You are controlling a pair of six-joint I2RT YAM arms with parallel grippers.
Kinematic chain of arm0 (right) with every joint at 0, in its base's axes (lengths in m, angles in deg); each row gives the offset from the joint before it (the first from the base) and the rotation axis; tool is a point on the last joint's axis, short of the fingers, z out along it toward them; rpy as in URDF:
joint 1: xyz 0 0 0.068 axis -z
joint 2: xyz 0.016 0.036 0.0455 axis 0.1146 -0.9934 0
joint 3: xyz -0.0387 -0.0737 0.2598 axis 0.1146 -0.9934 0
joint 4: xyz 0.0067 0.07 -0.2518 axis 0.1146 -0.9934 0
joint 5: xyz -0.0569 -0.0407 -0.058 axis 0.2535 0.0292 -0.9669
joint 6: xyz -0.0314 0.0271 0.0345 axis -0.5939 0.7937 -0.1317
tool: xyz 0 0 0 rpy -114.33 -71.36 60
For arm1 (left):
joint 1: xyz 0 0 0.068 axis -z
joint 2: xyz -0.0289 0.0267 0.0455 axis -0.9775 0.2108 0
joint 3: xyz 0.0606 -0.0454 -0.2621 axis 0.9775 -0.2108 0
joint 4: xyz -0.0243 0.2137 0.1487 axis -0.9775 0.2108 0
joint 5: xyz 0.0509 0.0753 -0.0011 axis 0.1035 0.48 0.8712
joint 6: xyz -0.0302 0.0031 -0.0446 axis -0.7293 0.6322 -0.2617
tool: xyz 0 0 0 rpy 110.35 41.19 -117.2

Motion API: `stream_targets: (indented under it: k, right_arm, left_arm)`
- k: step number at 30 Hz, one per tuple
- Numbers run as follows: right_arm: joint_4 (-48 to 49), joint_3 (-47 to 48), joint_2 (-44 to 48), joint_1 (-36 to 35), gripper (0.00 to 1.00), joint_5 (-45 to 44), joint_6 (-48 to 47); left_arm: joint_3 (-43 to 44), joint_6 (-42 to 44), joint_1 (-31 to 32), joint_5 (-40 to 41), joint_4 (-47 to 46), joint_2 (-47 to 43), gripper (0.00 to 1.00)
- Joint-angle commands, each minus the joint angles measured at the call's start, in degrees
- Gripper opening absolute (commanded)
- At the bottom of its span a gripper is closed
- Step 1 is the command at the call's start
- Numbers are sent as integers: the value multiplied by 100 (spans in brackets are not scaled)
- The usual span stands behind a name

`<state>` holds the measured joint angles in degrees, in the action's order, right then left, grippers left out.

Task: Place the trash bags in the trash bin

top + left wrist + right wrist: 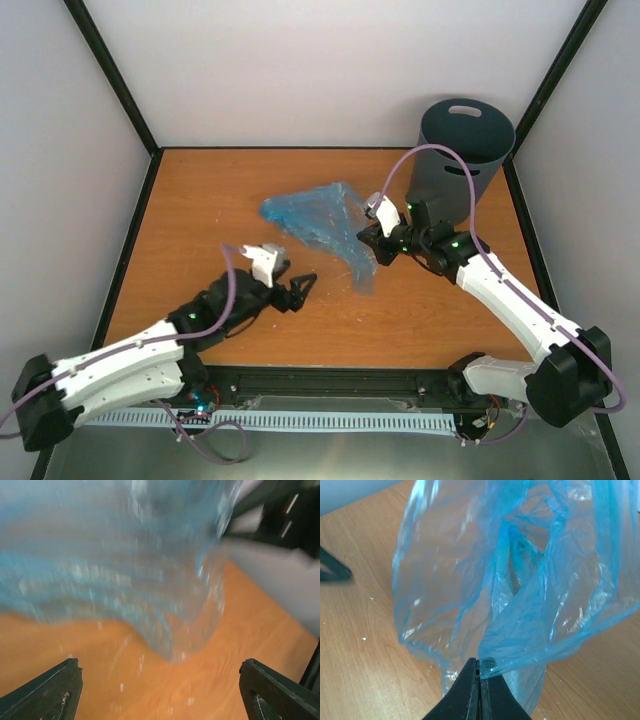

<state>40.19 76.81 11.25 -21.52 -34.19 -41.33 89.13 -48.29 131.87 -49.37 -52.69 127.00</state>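
Observation:
A thin, wrinkled light-blue trash bag (318,222) is drawn out across the middle of the orange table. My right gripper (367,241) is shut on its right edge. The right wrist view shows those jaws (480,666) pinching a gathered fold of the bag (530,590), which hangs loose beyond them. My left gripper (300,289) stands open just left of the bag's lower tip, apart from it. In the blurred left wrist view the bag (125,565) lies ahead of the wide-open gripper (160,672), with nothing between its fingers. The dark grey trash bin (462,150) stands at the back right, its open mouth up.
White walls and black frame posts close in the table (200,200) on three sides. The bin sits tight in the back right corner, directly behind my right arm (500,285). Purple cables loop over both arms. Bare orange table lies to the left of the bag.

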Motion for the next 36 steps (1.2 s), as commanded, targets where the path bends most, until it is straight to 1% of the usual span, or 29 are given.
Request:
stream_targets:
  k: [1,3,6,10,13,18,22,23,24,26,29,30,32,34,35,36]
  right_arm:
    - [22,-53,-137,60,3,104,-21]
    - [0,-67,-144,59,3,353,-63]
    - [-96,-57,-147,65,3,908,-139]
    - [-45,-116,-63,59,3,913,-145]
    - [-41,-118,-76,59,3,932,-158]
    - [-80,-92,-67,59,3,974,-167]
    - [-62,-110,16,61,3,875,-152]
    - [-62,-114,35,61,3,846,-155]
    - [-62,-114,47,61,3,815,-163]
    - [-49,-106,59,59,3,722,-151]
    - [-41,-104,38,67,3,577,-150]
    - [-44,-101,30,70,3,522,-158]
    - [-29,-97,11,68,3,413,-171]
    - [-20,-94,13,76,3,251,-200]
    - [-12,-93,24,81,3,111,-217]
    - [-9,-83,26,85,3,-45,-253]
  left_arm:
    - [-441,-538,366,-515,-1520,950,87]
    - [-205,-360,571,-99,-1832,1507,88]
    - [121,-290,625,126,-2359,2259,90]
    - [401,-596,632,379,-2821,3079,91]
    - [548,-842,626,771,-3104,3547,91]
    - [1166,-1134,626,1553,-2826,4394,90]
    - [1357,-1374,630,1923,-2596,4756,82]
    - [1310,-1447,625,2027,-2569,4766,79]
    - [1244,-1491,625,2135,-2544,4748,74]
    - [1087,-1486,625,2342,-2483,4630,59]
    - [862,-1319,627,2686,-2234,4270,43]
    - [797,-1238,618,2830,-2115,4117,36]
    - [662,-1071,621,3081,-1870,3779,18]
    - [499,-734,608,3192,-1761,3316,5]
    - [397,-537,608,3143,-1794,3072,1]
    - [309,-287,613,3031,-1839,2828,1]
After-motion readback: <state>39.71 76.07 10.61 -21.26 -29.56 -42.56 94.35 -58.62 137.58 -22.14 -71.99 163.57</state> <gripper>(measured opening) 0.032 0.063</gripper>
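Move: Hanging from the shut right fingers, the trash bag has its middle about 12 cm ahead of the open left hand, 4 cm to its right and 9 cm lower. From the right hand that same middle lies some 9 cm to the left, 4 cm ahead and 9 cm below. The trash bin stands about 20 cm ahead of the right hand and 21 cm to its right, its middle slightly lower. Dipping about 9 cm, the open left hand swings right and slightly back, then reaches forward under the near side of the bag; there its fingers shut on the film while the hand comes back left about 6 cm, turning counter-clockwise some 25 degrees. The right hand keeps its pinch, easing 2 cm back and a little left, then partly returning. ##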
